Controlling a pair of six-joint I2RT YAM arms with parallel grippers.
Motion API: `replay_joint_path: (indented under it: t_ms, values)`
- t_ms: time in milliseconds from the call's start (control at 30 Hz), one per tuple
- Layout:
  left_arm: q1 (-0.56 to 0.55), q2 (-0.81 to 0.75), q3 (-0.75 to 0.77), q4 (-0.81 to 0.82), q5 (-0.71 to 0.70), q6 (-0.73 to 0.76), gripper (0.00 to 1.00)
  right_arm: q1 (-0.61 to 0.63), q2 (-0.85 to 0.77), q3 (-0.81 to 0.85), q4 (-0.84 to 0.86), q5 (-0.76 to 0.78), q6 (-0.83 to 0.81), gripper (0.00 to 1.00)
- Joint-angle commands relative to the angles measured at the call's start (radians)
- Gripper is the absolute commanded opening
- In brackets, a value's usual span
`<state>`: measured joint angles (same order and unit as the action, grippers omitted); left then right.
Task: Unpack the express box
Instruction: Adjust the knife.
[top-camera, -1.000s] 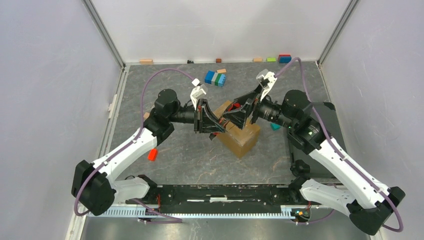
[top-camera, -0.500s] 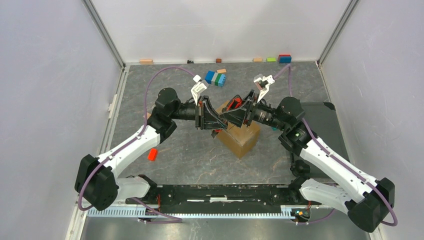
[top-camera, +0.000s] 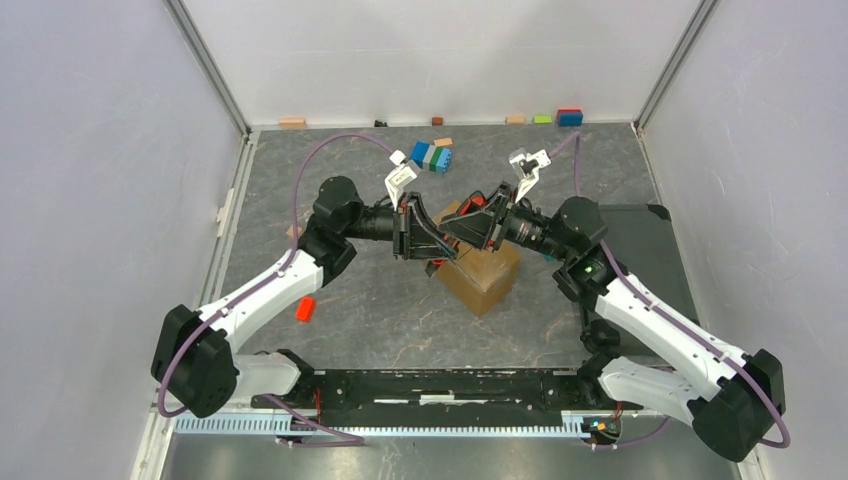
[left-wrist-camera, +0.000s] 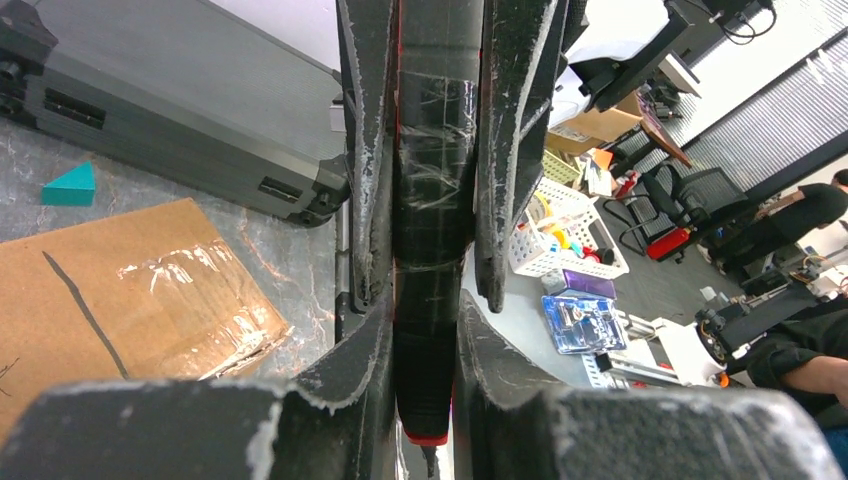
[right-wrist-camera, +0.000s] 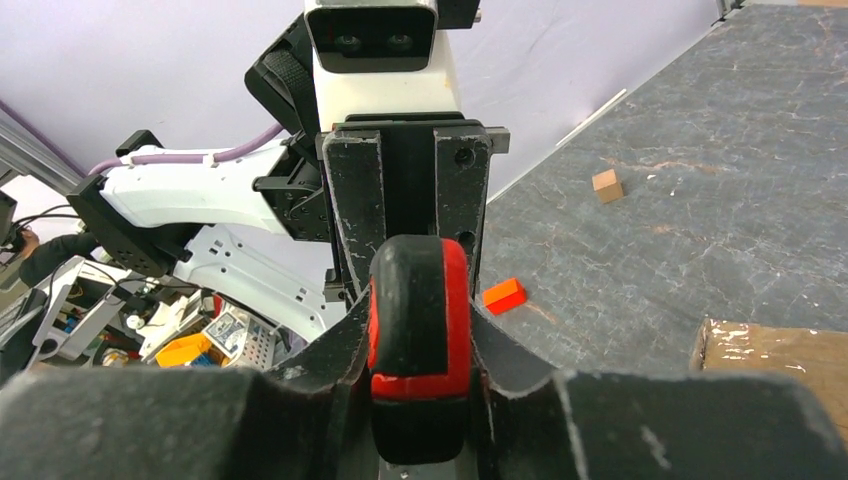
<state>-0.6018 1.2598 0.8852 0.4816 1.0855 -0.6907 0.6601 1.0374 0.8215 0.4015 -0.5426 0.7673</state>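
Observation:
The express box, a brown taped carton, stands on the grey mat at mid-table; its top also shows in the left wrist view and the right wrist view. Just above its far-left corner both grippers meet tip to tip. My left gripper is shut on a black tool with red trim. My right gripper grips the same tool from the opposite end, its fingers pressed against both sides. The tool hangs clear of the box.
A blue-green block cluster lies behind the box. A red block sits at the left, a teal block by the black tray at the right. Small blocks line the far wall.
My right gripper has moved left to the left gripper and closed from wide open onto the tool. The left gripper kept its grip and shifted slightly.

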Motion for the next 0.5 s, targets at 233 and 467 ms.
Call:
replay_joint_path:
  t_ms: [233,467]
  values:
    - [0.015,-0.026,0.076,-0.338,-0.177,0.193,0.59,0.007,-0.082,0.067,-0.372,0.269,-0.207,0.0]
    - [0.048,-0.038,0.129,-0.526,-0.36,0.279,0.76,0.007,-0.176,0.121,-0.779,0.46,-0.288,0.0]
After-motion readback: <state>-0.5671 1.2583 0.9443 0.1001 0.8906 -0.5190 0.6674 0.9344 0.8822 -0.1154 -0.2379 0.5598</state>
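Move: High over the box, both grippers still hold the knife. Its middle lies about 2 cm ahead, 2 cm right and 3 cm above the left hand, and roughly at the right hand's own pads. The box sits some 28 cm below the right hand, 4 cm back and 4 cm to its right. The blue-green blocks stand about 18 cm ahead of the right hand, 5 cm to its left and 32 cm below. Opening wide, the left fingers let go of the knife, and the left hand goes forward and down about 4 cm each, its fingertips dipping. The right hand keeps its pinch and takes the knife down some 6 cm, to the right and a little forward, away from the left gripper and down towards the box, turning clockwise and tipping its fingers down, nearly 20 degrees each. ##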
